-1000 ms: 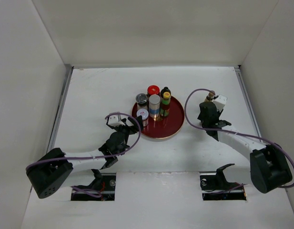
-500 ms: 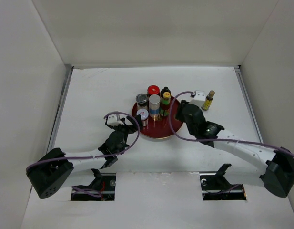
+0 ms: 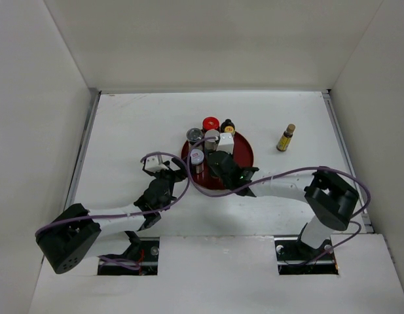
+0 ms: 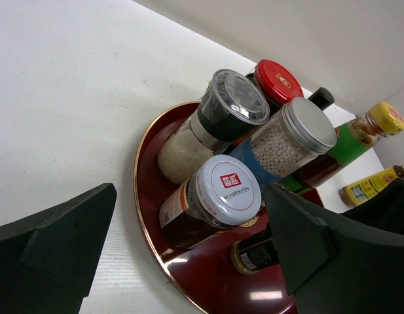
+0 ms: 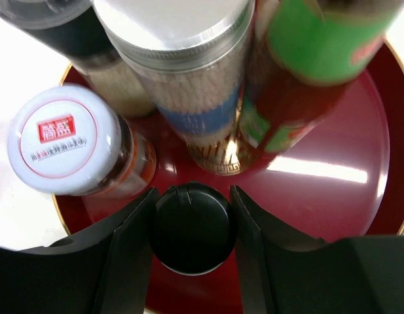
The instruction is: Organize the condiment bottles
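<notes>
Several condiment bottles stand crowded on the round dark-red tray: a red-lidded jar, a grey-capped shaker, a silver-lidded jar, a white-lidded jar and a green-labelled sauce bottle. My right gripper reaches over the tray's near part and is shut on the cap of a black-capped bottle, a finger pressing each side. My left gripper hangs wide open at the tray's left rim, facing the white-lidded jar and touching nothing. A yellow-labelled bottle stands alone on the table to the right.
White walls close in the table on the left, back and right. The right arm stretches leftward across the near side of the tray, its purple cable looping above it. The left arm lies low along the table's near left.
My right arm has swung left, from beside the yellow-labelled bottle at the right to over the tray. The yellow-labelled bottle stays on the table. The left arm has barely moved.
</notes>
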Tool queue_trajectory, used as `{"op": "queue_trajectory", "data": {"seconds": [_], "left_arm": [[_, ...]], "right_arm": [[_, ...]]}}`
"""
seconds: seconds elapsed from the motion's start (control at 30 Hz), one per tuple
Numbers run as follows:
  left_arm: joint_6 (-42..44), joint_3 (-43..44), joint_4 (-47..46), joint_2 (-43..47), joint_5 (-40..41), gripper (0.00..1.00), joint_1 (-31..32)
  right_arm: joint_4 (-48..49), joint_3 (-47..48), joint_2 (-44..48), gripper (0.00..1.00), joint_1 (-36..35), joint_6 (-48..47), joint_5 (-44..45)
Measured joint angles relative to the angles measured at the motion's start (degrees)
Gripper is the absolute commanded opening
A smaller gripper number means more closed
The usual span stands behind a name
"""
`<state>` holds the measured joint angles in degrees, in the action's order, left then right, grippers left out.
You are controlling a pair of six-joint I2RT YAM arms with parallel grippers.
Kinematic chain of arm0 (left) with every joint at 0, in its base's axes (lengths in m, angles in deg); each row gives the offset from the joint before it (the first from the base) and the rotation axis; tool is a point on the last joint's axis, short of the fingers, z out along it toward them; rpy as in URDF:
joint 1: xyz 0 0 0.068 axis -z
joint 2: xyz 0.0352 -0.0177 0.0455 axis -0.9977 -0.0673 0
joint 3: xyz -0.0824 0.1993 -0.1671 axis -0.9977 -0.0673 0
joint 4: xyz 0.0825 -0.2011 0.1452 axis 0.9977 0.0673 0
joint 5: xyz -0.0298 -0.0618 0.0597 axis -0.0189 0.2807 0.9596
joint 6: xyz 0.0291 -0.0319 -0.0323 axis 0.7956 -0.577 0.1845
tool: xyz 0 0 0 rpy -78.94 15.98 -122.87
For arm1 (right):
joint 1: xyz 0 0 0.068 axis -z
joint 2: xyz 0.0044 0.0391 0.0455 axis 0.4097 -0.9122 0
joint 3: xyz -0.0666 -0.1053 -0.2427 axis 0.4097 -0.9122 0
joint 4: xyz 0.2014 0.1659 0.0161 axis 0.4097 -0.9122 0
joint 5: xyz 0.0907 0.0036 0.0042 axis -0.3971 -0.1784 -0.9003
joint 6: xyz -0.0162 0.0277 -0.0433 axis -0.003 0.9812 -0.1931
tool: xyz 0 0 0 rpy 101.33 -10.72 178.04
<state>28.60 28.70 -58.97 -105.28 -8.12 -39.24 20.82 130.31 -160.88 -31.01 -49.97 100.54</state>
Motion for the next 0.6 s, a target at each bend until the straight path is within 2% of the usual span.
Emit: {"op": "queue_trajectory", "data": {"seconds": [0.03,0.1,0.27,0.4,0.5,0.6], "left_arm": [[-0.02,0.00,0.11,0.00,0.00,1.00,-0.02],[-0.13,0.00,0.17,0.00,0.00,1.00,-0.02],[-0.20,0.00,0.20,0.02,0.00,1.00,-0.31],[-0.22,-0.39,0.22,0.74,0.04,1.00,-0.50],[-0.24,-0.50,0.22,1.01,0.26,1.00,-0.68],[-0.31,-0.70,0.39,1.38,0.59,1.00,-0.85]], "right_arm": [[0.15,0.35,-0.17,0.68,-0.02,-0.26,0.02],[0.44,0.37,-0.13,0.76,-0.02,-0.48,0.07],[0.33,-0.81,2.67,0.86,-0.02,-0.79,0.15],[-0.07,-5.09,14.29,0.90,0.72,-0.72,0.04],[0.09,-7.43,24.50,0.94,5.86,-0.70,-0.31],[0.96,-7.45,29.14,0.97,16.83,-0.79,0.09]]}}
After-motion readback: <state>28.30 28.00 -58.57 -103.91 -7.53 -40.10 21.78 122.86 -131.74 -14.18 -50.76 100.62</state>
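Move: The right fingers still hold the small black-capped bottle by its cap, its middle about 3 cm below them, already down on the near part of the tray. The yellow-label bottle, next on the right hand's way, stands roughly 11 cm ahead and 27 cm right, about 2 cm lower. From that hand the white-lidded jar is some 7 cm left and 2 cm ahead, the silver-lidded jar 7 cm ahead and 1 cm left. From the left hand, the yellow-label bottle is about 14 cm ahead and 44 cm right. The right hand spreads its fingers from half open to almost fully open, letting go of the black-capped bottle's cap while staying nearly in place, then climbs about 14 cm off it, easing back a centimetre at first. Well into the climb it swings fast to the right, also about 14 cm, and finally a little forward, off the tray towards the yellow-label bottle, the fingers tipping up towards level and the wrist turning some 15 degrees clockwise with its left side rising. ##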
